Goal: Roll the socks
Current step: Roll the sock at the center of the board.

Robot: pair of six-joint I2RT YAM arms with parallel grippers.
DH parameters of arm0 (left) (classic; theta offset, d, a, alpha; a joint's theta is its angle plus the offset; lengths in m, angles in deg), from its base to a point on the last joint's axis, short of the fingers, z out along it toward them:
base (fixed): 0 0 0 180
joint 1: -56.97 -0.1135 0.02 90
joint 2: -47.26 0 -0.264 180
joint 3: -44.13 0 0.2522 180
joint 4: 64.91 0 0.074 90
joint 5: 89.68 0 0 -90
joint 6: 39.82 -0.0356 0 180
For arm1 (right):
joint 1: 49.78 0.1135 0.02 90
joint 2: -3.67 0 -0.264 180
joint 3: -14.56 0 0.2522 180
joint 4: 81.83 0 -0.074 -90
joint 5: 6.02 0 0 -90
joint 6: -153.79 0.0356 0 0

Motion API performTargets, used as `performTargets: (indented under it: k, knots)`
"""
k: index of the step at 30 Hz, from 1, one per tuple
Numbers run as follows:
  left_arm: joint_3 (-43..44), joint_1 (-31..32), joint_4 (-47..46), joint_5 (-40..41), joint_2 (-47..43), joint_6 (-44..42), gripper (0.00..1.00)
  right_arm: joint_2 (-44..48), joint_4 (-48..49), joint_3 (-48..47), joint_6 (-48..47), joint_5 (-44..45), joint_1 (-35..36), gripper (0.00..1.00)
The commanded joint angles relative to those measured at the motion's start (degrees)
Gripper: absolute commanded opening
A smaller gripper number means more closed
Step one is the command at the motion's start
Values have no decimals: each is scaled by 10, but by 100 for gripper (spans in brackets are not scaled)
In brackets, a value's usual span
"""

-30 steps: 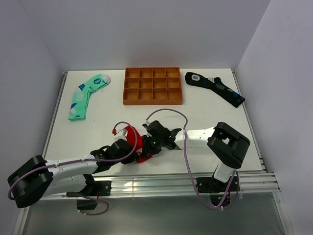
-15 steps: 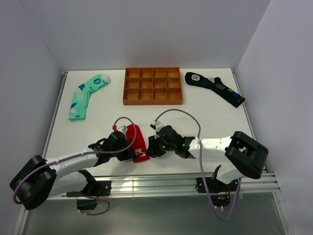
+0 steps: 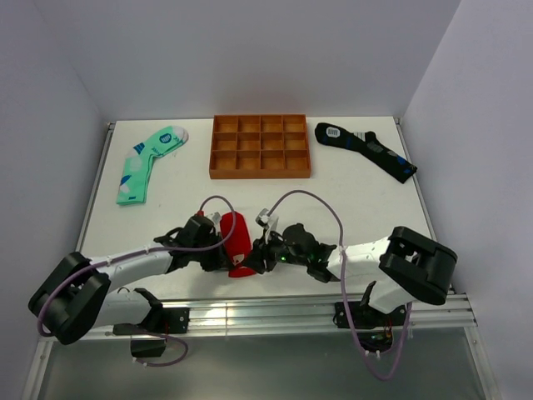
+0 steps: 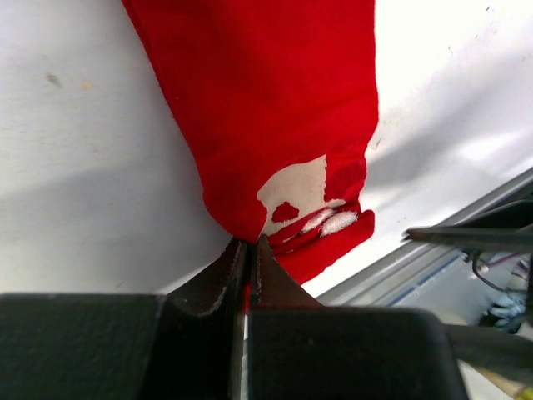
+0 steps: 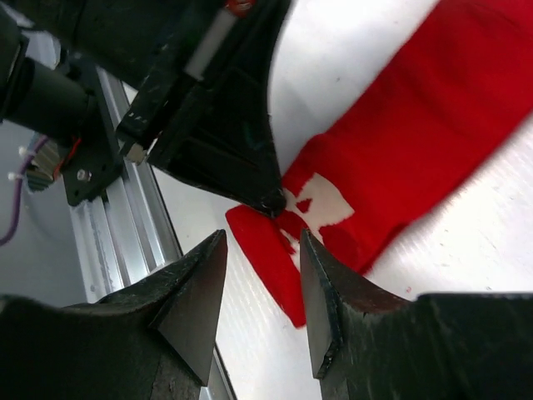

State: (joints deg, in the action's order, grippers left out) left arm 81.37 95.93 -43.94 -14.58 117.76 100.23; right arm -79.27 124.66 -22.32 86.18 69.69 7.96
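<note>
The red sock [image 3: 236, 240] with white marks lies lengthwise near the table's front edge, its near end folded under. My left gripper [image 4: 247, 247] is shut and pinches that folded end of the red sock [image 4: 266, 108] from the left. Just right of the sock, my right gripper [image 3: 260, 257] stands open. In its own view the red sock's [image 5: 391, 158] near tip lies ahead between the spread fingertips [image 5: 218, 242], which do not touch it. A mint-green sock [image 3: 146, 162] lies flat at the back left. At the back right lies a black sock [image 3: 366, 148] with blue patches.
An orange tray [image 3: 260, 171] with a grid of compartments stands at the back centre. The aluminium rail [image 3: 275, 315] of the table's front edge runs close below both grippers. White walls close the table on three sides.
The right gripper has opened wider and risen. The sock now lies stretched out. The left gripper has barely moved, still pinching it.
</note>
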Motion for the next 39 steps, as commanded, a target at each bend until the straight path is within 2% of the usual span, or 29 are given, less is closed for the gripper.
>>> performTargets:
  k: [1,22,32,39]
  knots:
    - [19,-6,38,-40,28,-26,0,-17,66,-4,-42,2,18,48]
    - [75,-46,82,-110,112,-64,0,-93,161,56,-65,76,75,49]
    - [83,-60,82,-138,135,-72,0,-73,151,75,-86,167,112,50]
    - [94,-71,90,-152,144,-81,0,-95,149,73,-92,198,128,50]
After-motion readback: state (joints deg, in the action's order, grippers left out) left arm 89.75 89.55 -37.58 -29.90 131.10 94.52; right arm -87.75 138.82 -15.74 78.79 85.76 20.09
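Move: The sock's small folded toe end lies about 2 cm back and 2 cm left of the right hand and some 6 cm below it. Of that hand, the left gripper's tips, which already pinch the fold's left edge, stand about 5 cm left, 1 cm back and 6 cm lower; the flat sock leg is centred some 6 cm ahead, 4 cm left and 6 cm down. From the left hand the fold lies about 3 cm right and 1 cm back, level with it. Down about 4.5 cm and back some 3 cm, the right hand sinks to the free right side of the fold, fast at first and then easing, its half-open fingers staying apart and the wrist turning a little, one finger ending over the fold's edge. The left hand keeps its pinch, eases about 1 cm to the right and tips some 15 degrees so its fingers point more steeply down. ##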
